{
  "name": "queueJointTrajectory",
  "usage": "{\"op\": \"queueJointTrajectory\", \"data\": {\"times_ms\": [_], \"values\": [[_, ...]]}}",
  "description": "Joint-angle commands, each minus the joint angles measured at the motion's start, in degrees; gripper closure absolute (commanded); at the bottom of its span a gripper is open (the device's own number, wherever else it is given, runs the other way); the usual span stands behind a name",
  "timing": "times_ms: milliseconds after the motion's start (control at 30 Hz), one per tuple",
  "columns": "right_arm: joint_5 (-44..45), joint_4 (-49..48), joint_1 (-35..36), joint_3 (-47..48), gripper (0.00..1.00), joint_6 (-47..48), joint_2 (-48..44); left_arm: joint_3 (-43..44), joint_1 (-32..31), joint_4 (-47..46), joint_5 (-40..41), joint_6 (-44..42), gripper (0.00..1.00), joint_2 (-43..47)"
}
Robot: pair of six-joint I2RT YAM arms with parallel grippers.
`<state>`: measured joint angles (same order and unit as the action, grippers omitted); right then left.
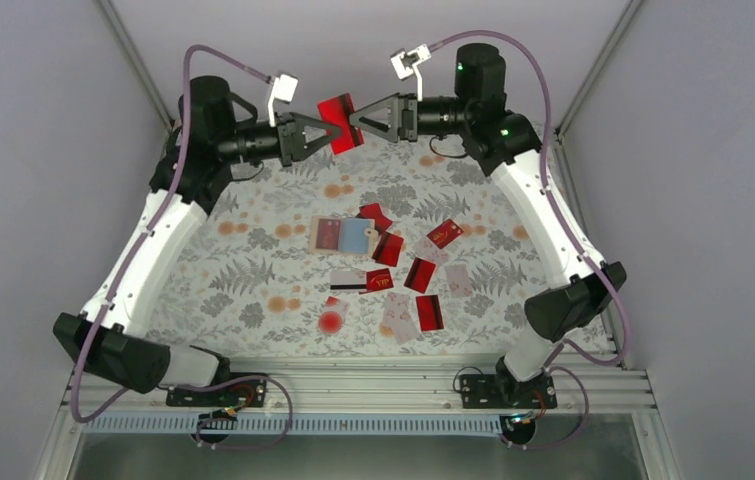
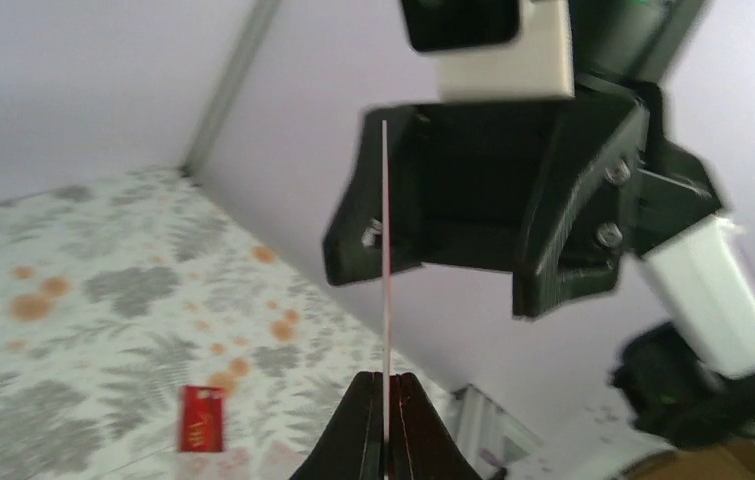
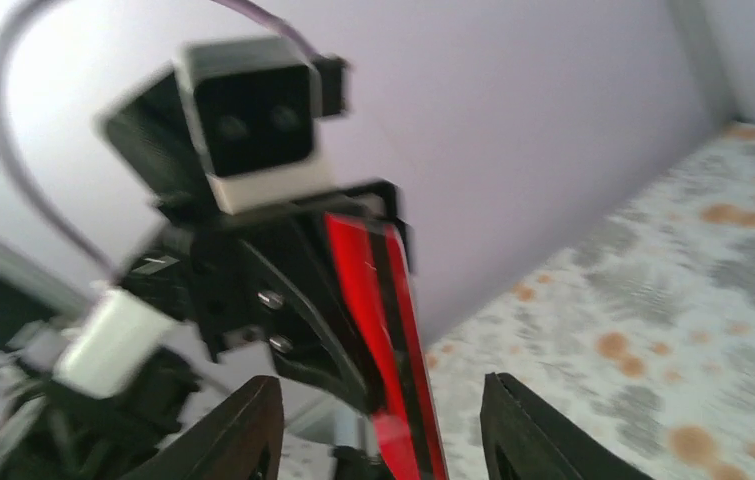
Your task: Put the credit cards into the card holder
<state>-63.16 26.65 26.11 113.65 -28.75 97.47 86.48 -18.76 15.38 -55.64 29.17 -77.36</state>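
Note:
A red credit card (image 1: 338, 122) hangs in the air over the far edge of the table, between the two arms. My left gripper (image 1: 327, 134) is shut on its left edge; in the left wrist view the card (image 2: 386, 250) shows edge-on, pinched between the fingertips (image 2: 386, 405). My right gripper (image 1: 356, 122) is open, its fingers on either side of the card (image 3: 385, 320) without touching it. The tan card holder (image 1: 342, 236) lies open on the table, blue lining up. Several more cards lie to its right and in front, among them a red one (image 1: 420, 274) and a white one with a black stripe (image 1: 348, 279).
A pale card with a round red print (image 1: 330, 321) sits on the floral cloth near the front. Pale pinkish cards (image 1: 401, 320) lie by a red card (image 1: 429, 311). Another red card (image 2: 202, 418) shows below my left gripper. Grey walls close in behind both grippers.

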Motion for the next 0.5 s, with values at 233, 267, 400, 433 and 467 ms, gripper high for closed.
{"op": "queueJointTrajectory", "data": {"times_ms": [233, 267, 400, 433, 467], "values": [[27.2, 5.3, 0.3, -31.6, 0.50, -1.1, -7.8, -13.6, 1.4, 16.9, 20.2, -20.3, 0.98, -4.4], [27.8, 4.4, 0.9, -33.2, 0.50, -1.3, -7.6, -15.3, 1.6, 15.4, 20.0, -20.0, 0.98, -4.9], [31.4, 5.2, 3.0, -35.2, 0.50, -0.6, -4.8, -18.8, 2.3, 12.3, 18.2, -20.1, 0.98, -8.6], [33.1, 5.5, 3.3, -35.5, 0.50, -0.8, -4.1, -19.4, 2.4, 11.8, 18.3, -20.4, 0.98, -9.4], [34.3, 5.5, 3.6, -36.0, 0.50, -1.3, -3.6, -20.1, 2.6, 11.2, 18.0, -20.5, 0.98, -10.3]]}}
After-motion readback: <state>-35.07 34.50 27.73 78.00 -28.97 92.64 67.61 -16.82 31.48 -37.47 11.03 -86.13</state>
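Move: Some 45 cm below the left hand, which already holds a red card, the open card holder lies about 10 cm ahead and 1 cm to its left. From the holder, two overlapping red cards lie 7 cm farther out and 8 cm right, a striped red card 3 cm nearer and 11 cm right, a white card 12 cm nearer, level sideways. From the empty right hand the holder is 9 cm ahead, 4 cm left, 47 cm down. Carrying the pinched red card, the left hand eases forward, then drops fast towards the card holder, about 25 cm in all, drifting a little left while its fingers tip downward. The right hand, fingers already half open, sinks alongside it some 26 cm and draws off to the right, away from the card, its fingertips dipping and swinging clockwise about 20 degrees. ##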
